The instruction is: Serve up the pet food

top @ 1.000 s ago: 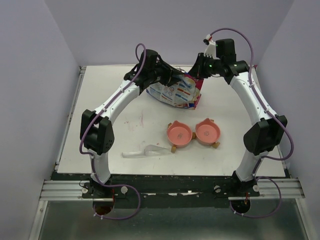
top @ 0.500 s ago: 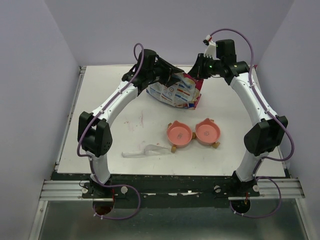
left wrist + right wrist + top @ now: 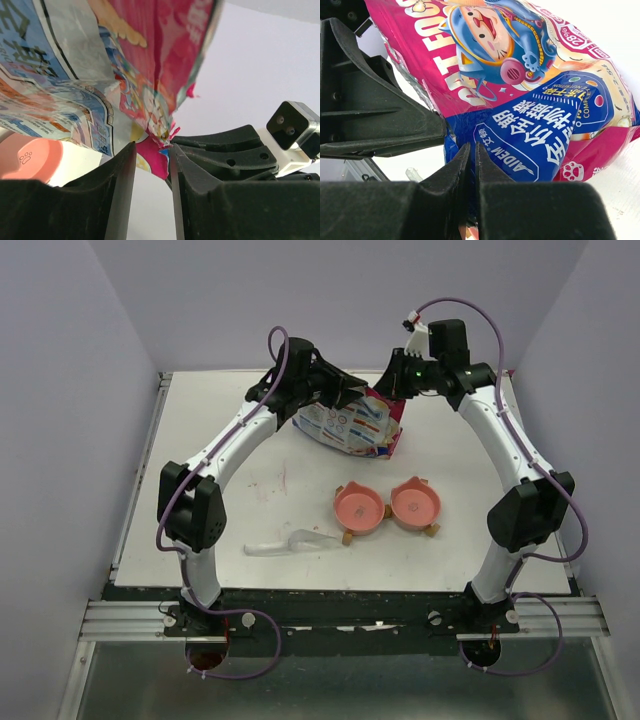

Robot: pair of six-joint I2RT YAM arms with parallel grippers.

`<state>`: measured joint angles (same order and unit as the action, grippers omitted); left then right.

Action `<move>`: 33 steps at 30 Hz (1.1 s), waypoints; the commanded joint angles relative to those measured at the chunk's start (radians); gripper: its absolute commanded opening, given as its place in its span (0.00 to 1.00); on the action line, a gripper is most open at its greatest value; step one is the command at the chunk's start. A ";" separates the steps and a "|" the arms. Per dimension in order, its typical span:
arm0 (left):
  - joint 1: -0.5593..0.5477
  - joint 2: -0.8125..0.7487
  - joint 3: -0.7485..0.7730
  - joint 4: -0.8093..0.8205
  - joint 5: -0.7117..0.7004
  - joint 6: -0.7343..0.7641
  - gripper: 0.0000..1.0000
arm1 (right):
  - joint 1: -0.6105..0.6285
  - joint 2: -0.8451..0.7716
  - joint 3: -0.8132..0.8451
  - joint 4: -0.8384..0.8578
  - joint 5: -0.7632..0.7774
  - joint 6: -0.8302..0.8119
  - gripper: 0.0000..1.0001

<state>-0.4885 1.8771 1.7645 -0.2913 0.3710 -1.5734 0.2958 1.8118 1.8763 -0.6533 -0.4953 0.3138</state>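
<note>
The pet food bag (image 3: 350,425), pink-edged with a blue-white label, is held by its top at the back of the table. No kibble shows; it is hidden inside the bag. My right gripper (image 3: 390,388) is shut on the bag's blue edge (image 3: 485,135), the fingers pressed together (image 3: 472,146). My left gripper (image 3: 352,392) is beside it at the bag's top. Its jaws stand apart (image 3: 152,147) with the torn pink edge (image 3: 155,160) between them. The twin pink bowls (image 3: 358,508) (image 3: 415,502) sit empty at the table's middle.
A clear plastic scoop (image 3: 295,542) lies on the white table (image 3: 204,409) near the front left. The two grippers are nearly touching each other over the bag. Purple walls enclose the table on three sides.
The left arm's elbow swung slightly out and back. The right gripper shifted a little sideways. The bag stays held at the back.
</note>
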 commanded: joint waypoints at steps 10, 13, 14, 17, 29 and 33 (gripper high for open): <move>-0.004 0.040 0.049 -0.061 -0.003 0.036 0.11 | 0.048 -0.019 0.020 -0.065 -0.025 -0.021 0.15; -0.001 0.025 0.044 -0.089 0.016 0.093 0.00 | 0.048 -0.023 0.044 -0.077 0.000 -0.012 0.20; 0.004 0.010 0.029 -0.076 0.020 0.119 0.00 | 0.048 -0.022 0.061 -0.091 0.011 -0.015 0.23; 0.014 -0.036 -0.068 0.056 0.052 0.147 0.00 | 0.046 -0.012 0.096 -0.115 0.006 -0.019 0.29; 0.031 -0.071 -0.129 0.121 0.148 0.225 0.00 | 0.045 0.003 0.130 -0.140 -0.006 -0.085 0.33; 0.030 -0.090 -0.155 0.093 0.151 0.249 0.00 | 0.043 0.000 0.147 -0.135 -0.025 -0.076 0.38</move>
<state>-0.4591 1.8347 1.6432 -0.1238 0.4835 -1.3941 0.3279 1.8137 1.9812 -0.7654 -0.4679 0.2527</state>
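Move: The pet food bag's torn mouth edge runs between the left hand's half-open fingers, within 1 cm of its point, and sits about 1 cm left of the nearly shut right fingertips. The bag's body hangs some 15 cm below the left hand and 3 cm to its left. From the left hand, both pink bowls stand about 20 cm back and 28 cm down, one straight behind, the other 13 cm right. Left fingers pinch the bag's torn edge, wrist tilting up some 10 degrees; right fingers part, rising about 2 cm. ##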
